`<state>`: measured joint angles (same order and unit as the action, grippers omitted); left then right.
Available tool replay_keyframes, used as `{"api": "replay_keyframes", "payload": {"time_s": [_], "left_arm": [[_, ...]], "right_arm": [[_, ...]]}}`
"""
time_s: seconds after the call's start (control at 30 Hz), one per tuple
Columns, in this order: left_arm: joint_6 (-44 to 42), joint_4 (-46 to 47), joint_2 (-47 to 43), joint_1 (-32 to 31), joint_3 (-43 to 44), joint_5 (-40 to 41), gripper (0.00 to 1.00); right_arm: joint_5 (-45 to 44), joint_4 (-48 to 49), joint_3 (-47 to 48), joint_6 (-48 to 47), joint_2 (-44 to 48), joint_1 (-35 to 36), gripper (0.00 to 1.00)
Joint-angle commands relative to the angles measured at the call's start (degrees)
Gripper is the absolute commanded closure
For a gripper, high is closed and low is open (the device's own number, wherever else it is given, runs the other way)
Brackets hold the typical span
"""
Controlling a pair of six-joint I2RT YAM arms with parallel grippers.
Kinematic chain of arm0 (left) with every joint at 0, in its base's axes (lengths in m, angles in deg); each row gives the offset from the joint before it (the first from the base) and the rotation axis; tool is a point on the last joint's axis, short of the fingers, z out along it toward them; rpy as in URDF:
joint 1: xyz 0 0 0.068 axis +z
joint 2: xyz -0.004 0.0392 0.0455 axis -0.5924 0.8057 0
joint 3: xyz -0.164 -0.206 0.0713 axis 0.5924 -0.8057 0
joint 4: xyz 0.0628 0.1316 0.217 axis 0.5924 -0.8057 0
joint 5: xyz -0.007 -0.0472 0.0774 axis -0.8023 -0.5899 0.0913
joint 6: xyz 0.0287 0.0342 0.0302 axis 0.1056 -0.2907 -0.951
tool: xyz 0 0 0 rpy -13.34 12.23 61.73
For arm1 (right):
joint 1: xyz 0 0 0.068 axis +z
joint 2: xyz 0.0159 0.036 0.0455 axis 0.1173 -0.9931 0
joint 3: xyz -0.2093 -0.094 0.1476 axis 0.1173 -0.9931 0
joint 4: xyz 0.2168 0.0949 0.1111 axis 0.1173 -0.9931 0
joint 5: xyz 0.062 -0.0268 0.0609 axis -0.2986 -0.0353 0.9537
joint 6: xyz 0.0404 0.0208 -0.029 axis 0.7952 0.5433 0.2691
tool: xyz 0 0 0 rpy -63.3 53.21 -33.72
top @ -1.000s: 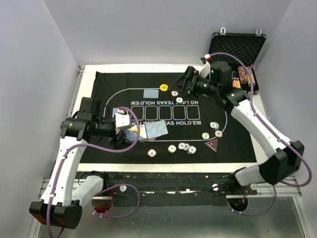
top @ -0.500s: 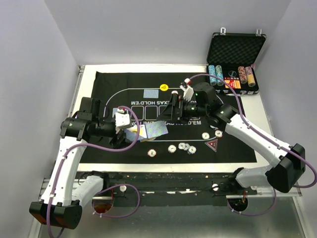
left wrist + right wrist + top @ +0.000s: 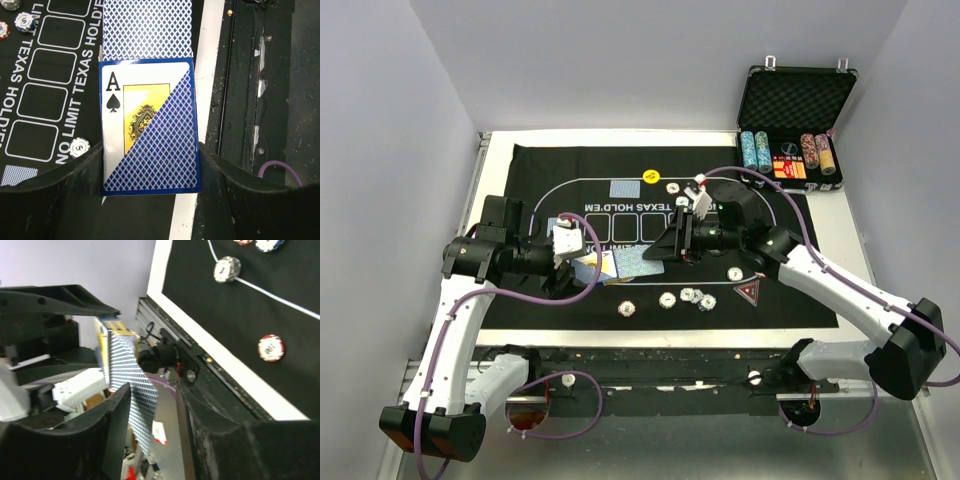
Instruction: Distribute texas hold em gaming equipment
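My left gripper [image 3: 150,150] [image 3: 567,252] is shut on a blue deck box of playing cards [image 3: 150,125] [image 3: 603,266] printed with an ace of spades, held above the mat's near edge. One blue-backed card [image 3: 147,27] [image 3: 638,262] sticks out of the box. My right gripper [image 3: 152,392] [image 3: 660,248] has its jaws either side of that card [image 3: 134,400]. The card lies close to the left finger [image 3: 107,435], with a gap to the other. Striped poker chips [image 3: 689,294] lie along the mat's near side beside a dark red triangular marker [image 3: 748,292].
The black felt mat [image 3: 550,165] carries a yellow button [image 3: 651,176], a single card [image 3: 622,188] and more chips [image 3: 671,187] at the far side. The open black case [image 3: 797,100] at the back right holds chip stacks [image 3: 755,150].
My right arm swung from the case down and left to the held deck. Its jaws have narrowed around the protruding card. The left arm has not moved.
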<state>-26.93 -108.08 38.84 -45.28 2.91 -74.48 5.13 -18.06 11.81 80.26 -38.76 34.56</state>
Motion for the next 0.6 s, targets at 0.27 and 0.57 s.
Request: {"api": "replay_keyframes", "payload": {"time_s": [0.27, 0.57], "left_arm": [[0.3, 1.8, -0.1, 0.2, 1.5, -2.6, 0.8], [0.2, 1.8, -0.3, 0.2, 1.3, -2.6, 0.81]], "right_arm": [[0.1, 1.9, -0.4, 3.9, 4.4, 0.4, 0.81], [-2.6, -5.3, 1.9, 1.7, 6.1, 0.2, 0.92]]}}
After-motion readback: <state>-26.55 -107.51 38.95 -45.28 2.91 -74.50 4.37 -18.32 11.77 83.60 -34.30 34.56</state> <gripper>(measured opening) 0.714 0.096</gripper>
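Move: The cards sticking out of the card box, which the left hand still holds, have their middle some 5 cm to the right hand's left, 2 cm nearer the base and 2 cm higher; their free end already lies between its open fingers. The box is about 14 cm left, 2 cm back and 2 cm up. On the table roughly 22 cm below, a white chip lies almost directly underneath, a red chip 10 cm left and 3 cm back. From the left hand the cards are about 12 cm right and 2 cm forward, nearly level. The free end of the cards is pinched by the right hand, one finger above and one below: its fingers go from about half open to nearly shut while the hand rises some 2.5 cm, mostly early on, barely turning. The left hand stays put, keeping its grip on the box so the cards stay offered. ##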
